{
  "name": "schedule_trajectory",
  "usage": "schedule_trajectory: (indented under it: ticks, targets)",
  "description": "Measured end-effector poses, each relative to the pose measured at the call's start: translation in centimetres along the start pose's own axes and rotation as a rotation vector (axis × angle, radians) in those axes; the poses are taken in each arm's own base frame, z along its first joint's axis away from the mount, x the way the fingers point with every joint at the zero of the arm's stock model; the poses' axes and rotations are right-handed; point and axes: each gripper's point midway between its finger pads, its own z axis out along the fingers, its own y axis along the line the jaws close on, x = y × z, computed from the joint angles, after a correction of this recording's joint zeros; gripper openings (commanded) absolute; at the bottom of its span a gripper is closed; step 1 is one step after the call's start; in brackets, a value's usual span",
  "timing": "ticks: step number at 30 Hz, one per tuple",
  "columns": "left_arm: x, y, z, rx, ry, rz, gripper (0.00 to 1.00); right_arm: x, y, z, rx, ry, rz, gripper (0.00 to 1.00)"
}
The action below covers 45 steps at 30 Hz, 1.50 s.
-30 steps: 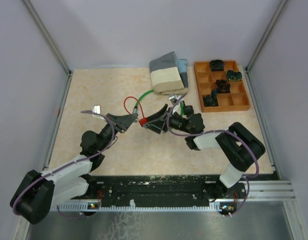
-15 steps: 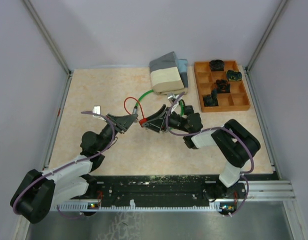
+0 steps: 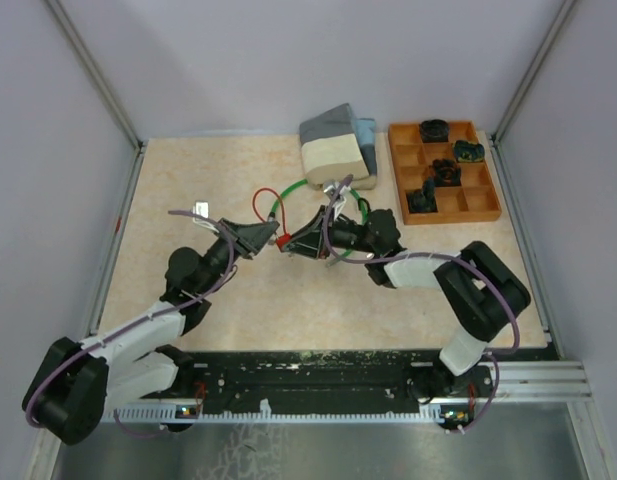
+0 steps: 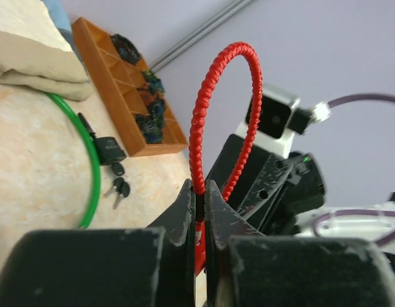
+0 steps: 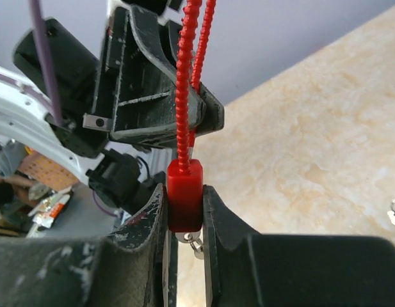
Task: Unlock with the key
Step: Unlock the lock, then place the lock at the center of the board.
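A red cable lock hangs between my two grippers near the table's middle. Its block-shaped red body (image 5: 184, 176) sits between the fingers of my right gripper (image 5: 184, 192), which is shut on it. A small silver ring (image 5: 196, 246) hangs under the body; whether a key is on it is hidden. My left gripper (image 4: 198, 188) is shut on the red cable (image 4: 196, 121) just above the body, and the loop arches up over it. In the top view the grippers meet at the red body (image 3: 284, 241). Two black-headed keys (image 4: 118, 187) lie on the table.
A green cable (image 3: 288, 197) with a black lock (image 4: 109, 148) curves behind the grippers. A stack of grey and cream pads (image 3: 336, 148) lies at the back. An orange compartment tray (image 3: 478, 205) holding dark parts stands back right. A small silver piece (image 3: 200, 210) lies at the left.
My right gripper has closed on the red lock body. Both grippers and the lock have shifted slightly toward the back of the table.
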Motion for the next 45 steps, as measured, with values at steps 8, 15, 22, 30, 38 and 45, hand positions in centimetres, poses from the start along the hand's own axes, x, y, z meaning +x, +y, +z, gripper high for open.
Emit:
schedule_trajectory:
  ticks: [8,15,22,30,38,45]
  targets:
    - [0.0,0.1,1.5,-0.054,0.078,0.175,0.0,-0.6,-0.8,0.5,0.065,0.184,-0.098,0.0]
    - [1.6,1.8,1.1,-0.12,0.152,0.231,0.0,1.6,-1.8,-0.1,0.115,0.354,-0.071,0.0]
    - [1.6,2.8,-0.9,-0.167,0.107,0.23,0.0,3.8,-2.0,-0.6,0.133,0.447,-0.096,0.0]
    - [-2.0,-0.2,-1.3,-0.095,-0.039,0.34,0.0,7.4,-2.7,-2.5,0.177,0.553,-0.051,0.0]
    - [-3.3,4.4,-1.5,-0.385,-0.006,0.432,0.4,7.5,-4.6,-4.4,0.273,0.566,-0.006,0.0]
    - [-3.2,11.4,-5.9,-0.771,0.013,0.421,0.67,9.8,-6.2,-5.4,0.322,0.609,0.079,0.0]
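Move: The left hand pinches the red lock's cord by its end, with the lock's body only about 2 cm back, 2 cm to the right and 3 cm below. The right fingers already hold that body, so the cord's end lies roughly 2 cm ahead, 2 cm left and 3 cm above the right hand. On the table some 22 cm below the left hand, the green lock's barrel lies about 12 cm ahead and 3 cm left, and its keys 9 cm ahead and 3 cm left. Keeping its pinch on the red body, the right hand sinks about 12 cm, ending some 3 cm farther right, its fingers tipping down nearly 40 degrees. The left hand, still gripping the cord's end, first eases forward-right and sinks with it, then draws up and left away from the lock; finally it opens past half to let the cord go, swinging left and down, turning counter-clockwise and rolling its left side up. ##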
